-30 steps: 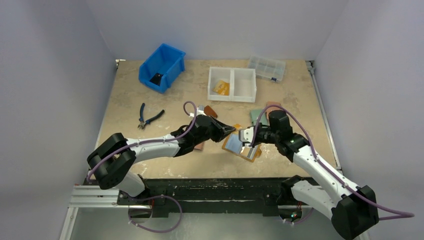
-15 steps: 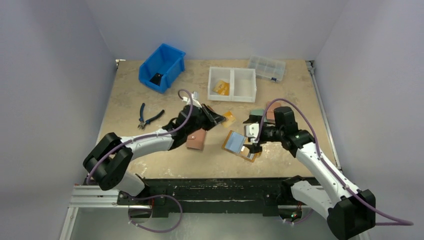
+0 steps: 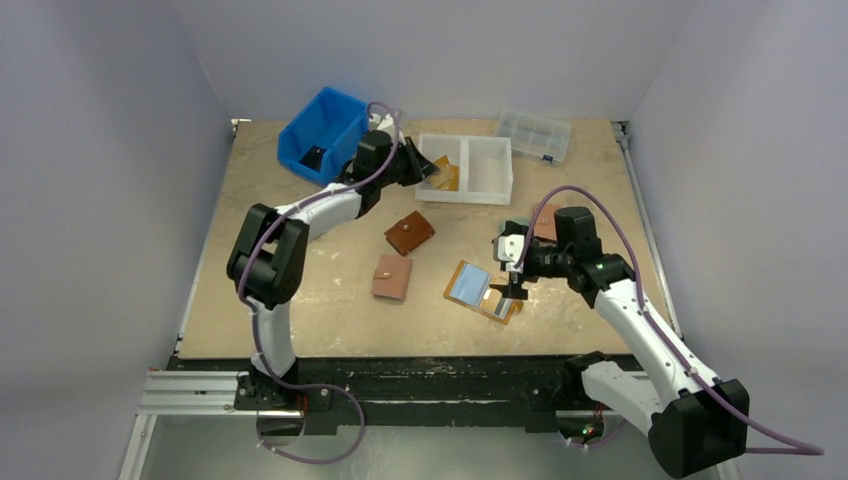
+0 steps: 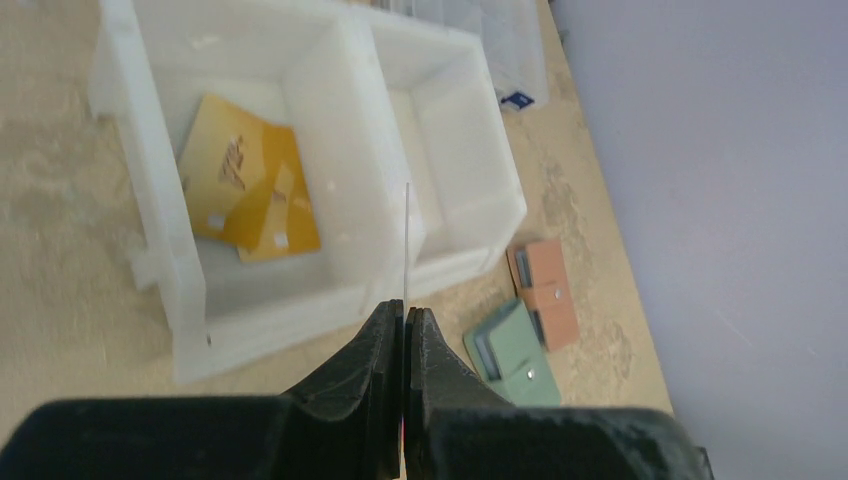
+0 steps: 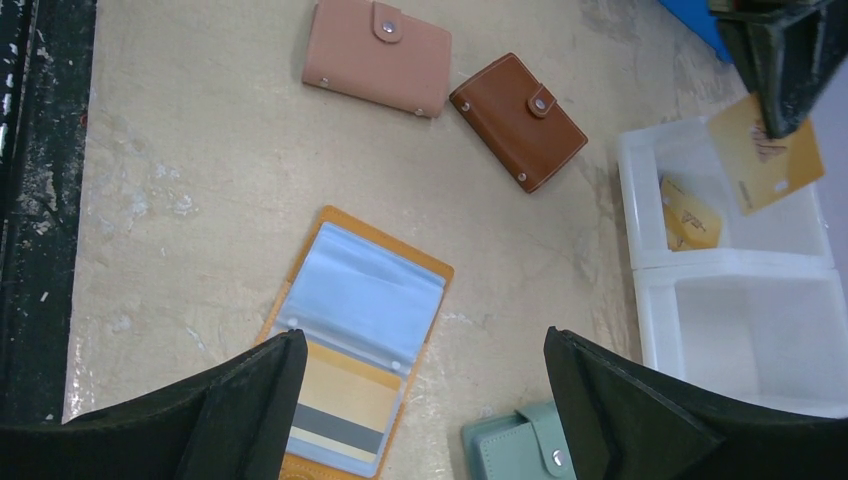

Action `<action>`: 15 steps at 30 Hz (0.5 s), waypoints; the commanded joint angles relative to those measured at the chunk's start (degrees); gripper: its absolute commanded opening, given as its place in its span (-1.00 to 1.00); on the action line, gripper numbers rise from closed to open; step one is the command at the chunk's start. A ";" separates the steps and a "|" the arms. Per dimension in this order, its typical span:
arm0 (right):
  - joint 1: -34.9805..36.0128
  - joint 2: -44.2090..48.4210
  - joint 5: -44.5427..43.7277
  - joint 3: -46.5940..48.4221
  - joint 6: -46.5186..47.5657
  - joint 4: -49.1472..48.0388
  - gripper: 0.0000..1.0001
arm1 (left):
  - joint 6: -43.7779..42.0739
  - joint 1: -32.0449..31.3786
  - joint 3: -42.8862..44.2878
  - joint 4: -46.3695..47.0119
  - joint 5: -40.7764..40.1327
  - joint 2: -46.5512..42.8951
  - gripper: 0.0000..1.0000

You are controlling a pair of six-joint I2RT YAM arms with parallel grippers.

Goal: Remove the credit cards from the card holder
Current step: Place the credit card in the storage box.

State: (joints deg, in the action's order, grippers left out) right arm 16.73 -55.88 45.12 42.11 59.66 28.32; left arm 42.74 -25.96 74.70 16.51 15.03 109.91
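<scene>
The mustard-orange card holder (image 3: 470, 285) lies open on the table, its bluish sleeves (image 5: 365, 300) facing up. One striped orange-yellow credit card (image 5: 340, 410) sits in its lower sleeve. My right gripper (image 5: 425, 340) hangs open high above the holder's right end (image 3: 508, 268), touching nothing. My left gripper (image 3: 428, 167) is at the back, shut on an orange credit card (image 5: 765, 150), which is seen edge-on (image 4: 405, 250) in the left wrist view. It holds the card over the left compartment of the white tray (image 4: 180, 280), where other orange cards (image 4: 250, 190) lie.
A brown wallet (image 3: 410, 232) and a pink wallet (image 3: 391, 277) lie left of the holder. A green wallet (image 3: 515, 232) and a salmon one (image 3: 545, 220) lie behind it. A blue bin (image 3: 322, 133), pliers (image 3: 298, 235) and a clear organiser box (image 3: 534, 135) sit further back.
My left arm has swung from the holder to the white tray at the back, carrying the orange card. My right gripper opened and shifted slightly right.
</scene>
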 commanded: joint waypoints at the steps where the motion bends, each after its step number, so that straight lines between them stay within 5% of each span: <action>1: -0.36 -0.23 2.51 1.55 -0.99 0.55 0.98 | -5.54 0.98 12.33 -6.57 0.45 6.74 -1.00; 7: -0.67 -0.56 3.02 1.49 -1.12 0.65 0.98 | -7.31 1.08 27.90 -17.08 -1.68 16.68 -1.00; 15: -1.30 -0.82 3.35 1.40 -1.21 0.75 0.98 | -11.56 0.66 54.16 -39.68 -6.47 29.61 -0.40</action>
State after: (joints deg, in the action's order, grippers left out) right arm 16.16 -56.80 46.28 42.11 59.33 28.97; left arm 35.24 -25.17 118.24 -10.11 12.60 137.88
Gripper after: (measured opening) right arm 0.987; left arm 0.260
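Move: Shut on a yellow card, the left hand has the storage box's left compartment about 10 cm ahead, 3 cm to its right and 14 cm below. The cards already in there lie some 8 cm ahead, 4 cm right and 15 cm down; the right compartment is 10 cm ahead and 16 cm right, and the brown card holder 7 cm back, 5 cm left. From the right hand the left compartment is roughly 32 cm ahead and 13 cm left. Carrying the yellow card out over the box's left compartment, the left hand goes forward about 10 cm and then, still going forward, sinks some 5 cm towards the compartment. The fingers dip about 10 degrees, and late in the descent they open to roughly a quarter, letting go of the card above the cards already there. ##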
